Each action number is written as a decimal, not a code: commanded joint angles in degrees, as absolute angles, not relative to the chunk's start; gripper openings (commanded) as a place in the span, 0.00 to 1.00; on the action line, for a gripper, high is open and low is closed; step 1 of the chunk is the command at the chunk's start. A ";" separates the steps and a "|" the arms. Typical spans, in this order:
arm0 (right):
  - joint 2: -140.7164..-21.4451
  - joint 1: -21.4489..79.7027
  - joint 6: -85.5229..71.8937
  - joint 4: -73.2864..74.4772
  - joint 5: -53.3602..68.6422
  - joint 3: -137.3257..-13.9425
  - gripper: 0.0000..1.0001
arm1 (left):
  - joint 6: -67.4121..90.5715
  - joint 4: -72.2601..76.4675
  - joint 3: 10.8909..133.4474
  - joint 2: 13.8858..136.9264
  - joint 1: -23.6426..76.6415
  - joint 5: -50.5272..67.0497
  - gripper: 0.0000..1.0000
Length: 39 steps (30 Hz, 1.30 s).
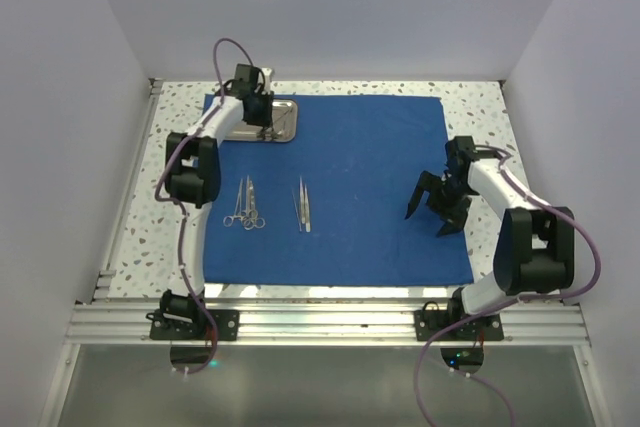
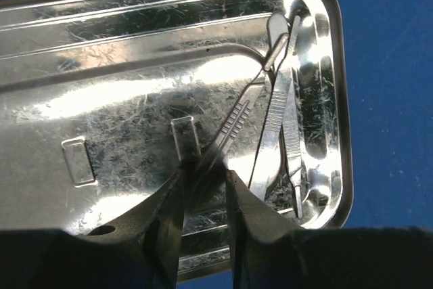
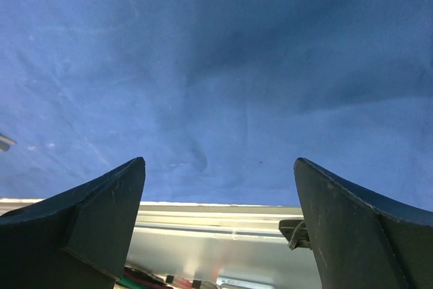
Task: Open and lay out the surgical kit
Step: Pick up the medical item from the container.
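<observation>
The royal-blue cloth (image 1: 370, 177) lies spread flat over the table. The steel tray (image 1: 285, 127) sits on its far-left corner. My left gripper (image 1: 262, 127) reaches down into the tray (image 2: 135, 5). Its jaws (image 2: 205, 170) stand narrow, closing on the near end of a thin ribbed steel instrument (image 2: 240, 109). More ribbed scalpel handles lie beside it near the tray's right wall. On the cloth lie scissors and forceps (image 1: 247, 205) side by side, with tweezers (image 1: 302, 205) to their right. My right gripper (image 1: 432, 212) hovers open over the cloth's right part (image 3: 216, 65), holding nothing (image 3: 220, 164).
An aluminium rail (image 1: 330, 322) runs along the near table edge, with both arm bases bolted to it. White walls close in the left, right and back. Speckled tabletop (image 1: 480, 107) shows around the cloth.
</observation>
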State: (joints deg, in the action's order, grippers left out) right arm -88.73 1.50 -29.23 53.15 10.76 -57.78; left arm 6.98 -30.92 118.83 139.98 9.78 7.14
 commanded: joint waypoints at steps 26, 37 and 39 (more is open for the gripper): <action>-80.42 1.49 -27.86 53.53 13.54 -53.79 0.96 | 10.02 -51.51 114.34 146.42 13.45 -3.34 0.18; -80.42 1.49 -28.21 53.44 13.45 -53.79 0.96 | 10.72 -50.37 117.51 143.09 12.74 1.58 0.00; -80.42 1.49 -28.21 53.35 13.45 -53.79 0.96 | 11.51 -49.49 117.86 141.16 12.66 2.89 0.00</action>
State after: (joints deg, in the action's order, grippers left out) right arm -82.04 1.50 -28.88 53.25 11.77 -53.93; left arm 9.78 -42.41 120.88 139.68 13.21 -1.06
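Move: The grey scalpel handle slants through the tray under the left fingers, its middle about 3 cm ahead, 2 cm right and 1 cm below the left hand. The silver handle lies about 4 cm ahead and 4 cm right of this hand, and the third handle 3 cm ahead and 5 cm right; the tray's right rim is 8 cm right and 2 cm ahead. From the idle right hand the grey handle is some 37 cm ahead, 42 cm left and 4 cm lower. Back about 4 cm towards the tray's near rim goes the left hand, first veering some 2 cm right and then returning left, while sinking 1 cm and steepening its fingers by about 10 degrees. There the part-open fingers shut and pinch the grey scalpel handle close to its near end, with a very slight rise afterwards. ##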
